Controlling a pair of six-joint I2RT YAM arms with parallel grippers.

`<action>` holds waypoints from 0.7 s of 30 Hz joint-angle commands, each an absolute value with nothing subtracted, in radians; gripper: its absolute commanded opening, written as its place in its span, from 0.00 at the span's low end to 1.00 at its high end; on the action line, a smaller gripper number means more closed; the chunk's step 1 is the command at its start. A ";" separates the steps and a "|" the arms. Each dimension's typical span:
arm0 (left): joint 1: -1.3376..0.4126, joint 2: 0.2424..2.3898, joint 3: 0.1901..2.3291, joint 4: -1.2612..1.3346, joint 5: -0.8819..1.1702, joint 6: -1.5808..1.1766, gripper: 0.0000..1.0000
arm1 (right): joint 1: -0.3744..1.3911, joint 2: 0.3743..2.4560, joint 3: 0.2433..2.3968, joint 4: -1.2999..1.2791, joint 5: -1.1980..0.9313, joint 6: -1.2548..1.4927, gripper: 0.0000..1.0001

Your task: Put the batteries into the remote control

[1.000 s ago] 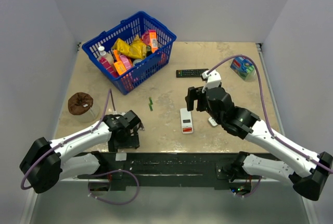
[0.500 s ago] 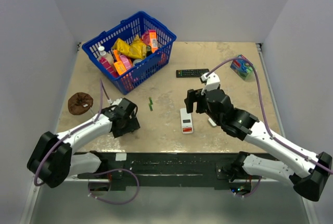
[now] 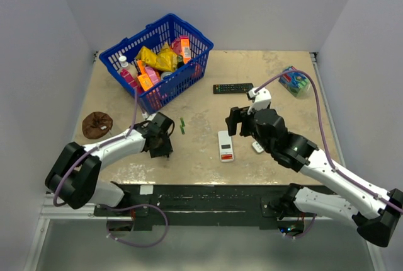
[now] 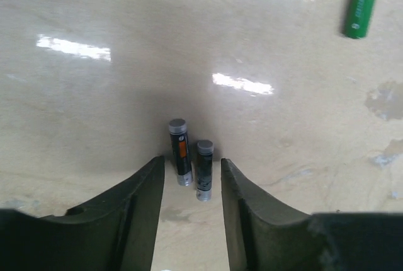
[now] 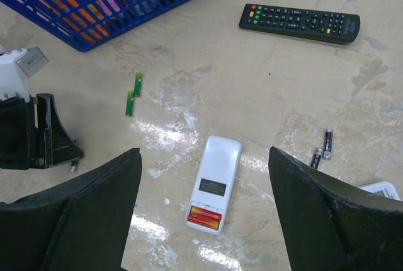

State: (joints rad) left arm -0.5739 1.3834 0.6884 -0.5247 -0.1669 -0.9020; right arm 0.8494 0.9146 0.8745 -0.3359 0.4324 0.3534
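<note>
The white remote control [image 3: 225,145] [image 5: 215,179] lies back up, its compartment open with two red-orange batteries [image 5: 204,215] in it. My right gripper [image 3: 237,120] [image 5: 204,154] hangs open above it, holding nothing. Two black batteries [image 4: 182,151] lie side by side on the table. My left gripper [image 3: 161,143] [image 4: 192,165] is low over them, its jaws narrowed with the batteries' near ends between the tips and a small gap on each side. Two green batteries [image 3: 182,126] [image 5: 133,93] lie apart between the arms, one of them [image 4: 363,1] ahead of the left fingers. Two more dark batteries [image 5: 322,147] lie right of the remote.
A blue basket [image 3: 135,43] of packets stands at the back left. A long black remote [image 3: 232,87] [image 5: 299,21] lies behind the white one. A brown lump [image 3: 97,125] sits at the left edge, a green-blue pack [image 3: 293,80] at the back right, a white piece [image 5: 381,189] near the dark batteries.
My left arm has swung from the front edge forward and right to the two black batteries, and its jaws have narrowed. The right arm has barely moved.
</note>
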 commanded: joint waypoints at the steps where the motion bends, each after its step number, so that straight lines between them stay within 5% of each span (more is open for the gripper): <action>1: -0.623 1.482 0.736 -0.523 -0.098 -0.885 0.42 | 0.844 0.923 0.876 -0.302 0.456 0.337 0.84; 9: -0.681 1.630 0.903 -0.468 -0.055 -0.830 0.20 | 0.842 0.931 0.876 -0.304 0.459 0.328 0.84; 21: -0.704 1.945 1.282 -0.492 -0.149 -0.695 0.17 | 0.841 0.905 0.884 -0.334 0.489 0.322 0.84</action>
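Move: The pair of black batteries lies right between my left fingertips, roughly 1 cm below and barely ahead. The white remote, already holding the red batteries, is about 22 cm to the right and 4 cm ahead of my left hand; the two green batteries lie some 5 cm right and 13 cm ahead of it. From my right hand the black pair is about 22 cm left, 5 cm back and 24 cm below. I narrow my left fingers to about half their gap, onto the black batteries, while already sweeping right just above the table. Then I carry on right and increasingly forward, short of the green batteries and towards the white remote: about 13 cm right and 8 cm forward in all, rising barely 1 cm and turning some 15 degrees clockwise, the batteries still between my fingertips. ##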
